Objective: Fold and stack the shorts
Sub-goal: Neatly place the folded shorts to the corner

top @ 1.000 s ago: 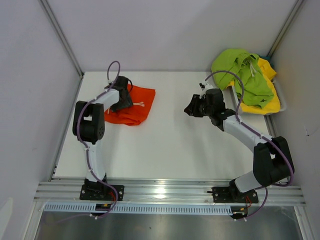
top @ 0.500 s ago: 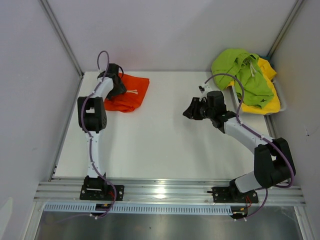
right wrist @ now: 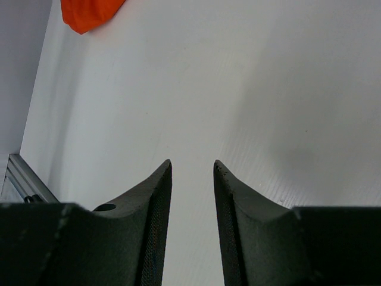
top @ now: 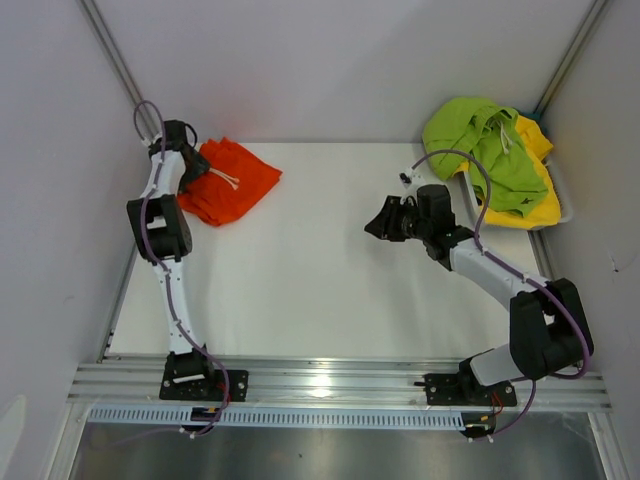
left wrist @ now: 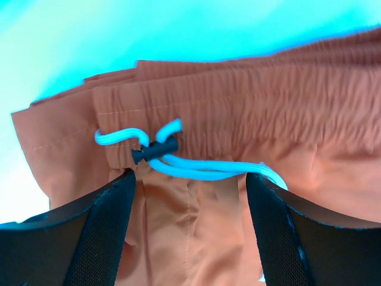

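The orange shorts (top: 238, 185) lie bunched at the table's far left corner, their white drawstring (top: 226, 178) on top. My left gripper (top: 190, 168) sits over their left end. In the left wrist view its jaws stand wide, one finger on each side of the orange fabric (left wrist: 238, 107) just below the knotted drawstring (left wrist: 196, 170), without pinching it. My right gripper (top: 375, 228) hovers over bare table near the middle right, its fingers (right wrist: 158, 196) a little apart with nothing between them. Lime green shorts (top: 480, 140) lie heaped on yellow shorts (top: 540, 205) at the far right.
A white tray (top: 563, 205) at the far right holds the green and yellow heap. Grey walls close in the left, back and right sides. A metal rail (top: 330, 380) runs along the near edge by both arm bases.
My left arm has swung toward the far left corner, and the orange shorts have slid and turned along with it. The right gripper has hardly shifted.
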Motion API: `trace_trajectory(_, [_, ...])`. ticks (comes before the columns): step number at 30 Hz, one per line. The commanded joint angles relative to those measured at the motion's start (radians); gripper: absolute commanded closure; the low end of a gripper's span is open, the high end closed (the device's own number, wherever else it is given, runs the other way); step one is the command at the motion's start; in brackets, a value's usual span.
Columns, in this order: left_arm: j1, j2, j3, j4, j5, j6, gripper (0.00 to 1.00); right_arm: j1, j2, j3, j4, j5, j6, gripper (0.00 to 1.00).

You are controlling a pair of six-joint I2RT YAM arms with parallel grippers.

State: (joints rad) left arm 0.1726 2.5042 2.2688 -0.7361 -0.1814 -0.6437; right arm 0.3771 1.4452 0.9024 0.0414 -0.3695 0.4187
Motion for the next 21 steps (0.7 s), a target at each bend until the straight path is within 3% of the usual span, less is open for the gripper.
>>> trace_trajectory(1, [0.030, 0.022, 0.040, 0.006, -0.012, -0.098, 0.23, -0.007, -0.046, -0.007, 0.055, -0.026, 0.014, 0.63])
trace_trajectory(7, [0.058, -0.062, -0.118, 0.096, -0.038, -0.145, 0.25, -0.015, -0.060, -0.023, 0.067, -0.026, 0.017, 0.63])
trace_trajectory(12, [0.019, -0.140, -0.114, 0.080, -0.064, -0.090, 0.24, -0.017, -0.058, -0.039, 0.072, -0.036, 0.020, 0.63])
trace_trajectory(21, [-0.061, -0.419, -0.288, 0.055, -0.065, -0.018, 0.22, -0.010, -0.060, -0.059, 0.089, -0.020, 0.018, 0.62])
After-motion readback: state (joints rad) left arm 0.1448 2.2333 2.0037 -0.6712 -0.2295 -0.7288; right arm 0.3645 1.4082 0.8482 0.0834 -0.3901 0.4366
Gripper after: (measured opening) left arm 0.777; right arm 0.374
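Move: My left hand, fingers wide open, is down on the near-left part of the folded red shorts. Their middle lies about 8 cm to its right, 1 cm ahead and 2 cm below. The drawstring knot is about 3 cm to its left and 1 cm back, and the table's far-left corner some 12 cm ahead and 10 cm left. From my right hand the shorts' middle lies roughly 38 cm left, 23 cm ahead and 15 cm down. With open fingers still on the cloth, I slide my left hand about 3 cm left towards the table's edge, sinking 1 cm and turning slightly counter-clockwise. Then I reverse and lift clear, faster and faster, some 7 cm up from the lowest point, drawing back to the right and a little towards my base, fingers kept wide open. ##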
